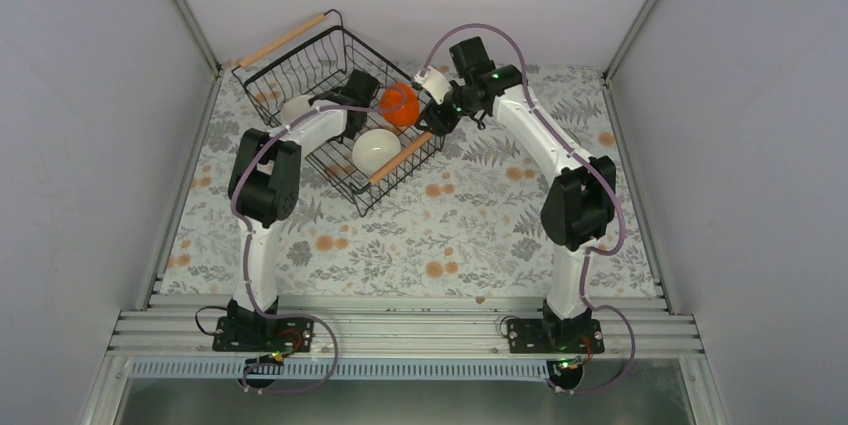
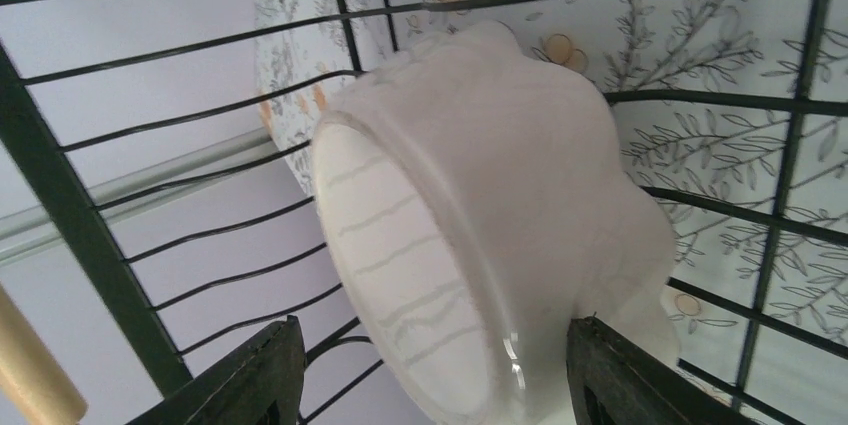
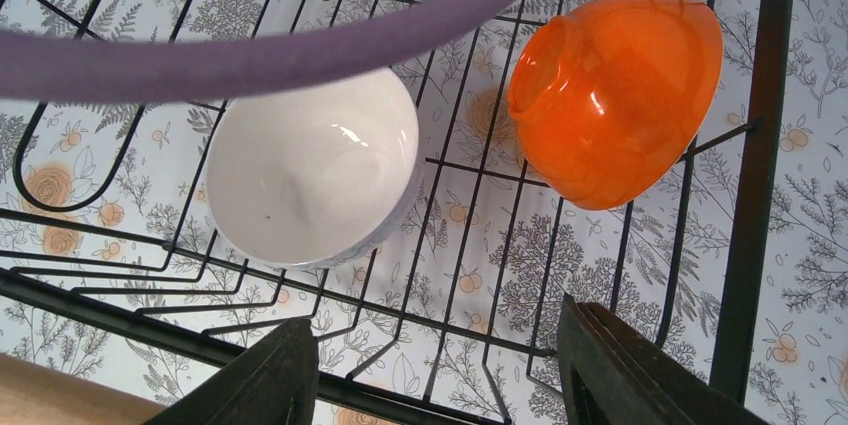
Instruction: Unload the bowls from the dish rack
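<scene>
The black wire dish rack [image 1: 268, 85] stands at the back left of the table. A scallop-edged white bowl [image 2: 500, 205] lies on its side in the rack [image 2: 62, 207], also seen from above [image 1: 295, 108]. My left gripper [image 2: 435, 377] is open and straddles its lower rim: the right finger [image 2: 620, 375] touches the outer wall, the left finger [image 2: 250, 375] stands apart. An orange bowl [image 3: 615, 95] [image 1: 398, 105] lies tipped beside a plain white bowl [image 3: 310, 165] [image 1: 376, 150]. My right gripper [image 3: 440, 365] [image 1: 440, 120] hovers open over the rack's near end [image 3: 755, 145], holding nothing.
A wooden rod handle [image 1: 283, 40] tops the rack's far end and another [image 1: 402, 157] its near end. The floral table cloth [image 1: 480, 225] spreads in front. Grey walls [image 1: 90, 145] close in both sides. A purple cable [image 3: 250, 55] crosses the right wrist view.
</scene>
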Available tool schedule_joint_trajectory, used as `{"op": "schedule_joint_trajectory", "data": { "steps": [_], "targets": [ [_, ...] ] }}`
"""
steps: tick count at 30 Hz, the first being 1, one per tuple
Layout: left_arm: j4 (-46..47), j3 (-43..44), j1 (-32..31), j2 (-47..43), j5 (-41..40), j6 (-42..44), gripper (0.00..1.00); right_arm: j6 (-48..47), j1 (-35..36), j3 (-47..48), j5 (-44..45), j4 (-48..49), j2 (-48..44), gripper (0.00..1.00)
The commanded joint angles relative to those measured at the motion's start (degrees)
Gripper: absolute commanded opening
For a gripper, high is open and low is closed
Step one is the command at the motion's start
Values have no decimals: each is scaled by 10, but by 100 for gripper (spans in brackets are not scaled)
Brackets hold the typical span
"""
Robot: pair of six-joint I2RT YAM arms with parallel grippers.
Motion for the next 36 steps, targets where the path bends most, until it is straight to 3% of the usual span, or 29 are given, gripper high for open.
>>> {"op": "schedule_joint_trajectory", "data": {
  "steps": [1, 21, 36],
  "targets": [
    [-2, -25, 1, -22, -9, -14, 66, -10, 3, 20, -19, -17, 0, 58],
    [55, -106, -3, -28, 36, -38, 67, -7, 3, 28, -8, -24, 5, 59],
    [188, -192, -2, -34, -20, 6, 67, -6, 3, 12, -7, -14, 5, 59]
  ]
}}
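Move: The white scalloped bowl, tilted in the rack, lies some 6 cm below the left hand, about 3 cm back and 2 cm to its left. From that hand the round white bowl is roughly 17 cm to the right and 12 cm back, and the orange bowl some 24 cm right, level with it; both are about 7 cm lower. From the right hand the scalloped bowl is about 34 cm left, 4 cm ahead and 15 cm down. The left hand sinks about 5 cm and draws back 3 cm, open fingers closing in astride the scalloped bowl. ##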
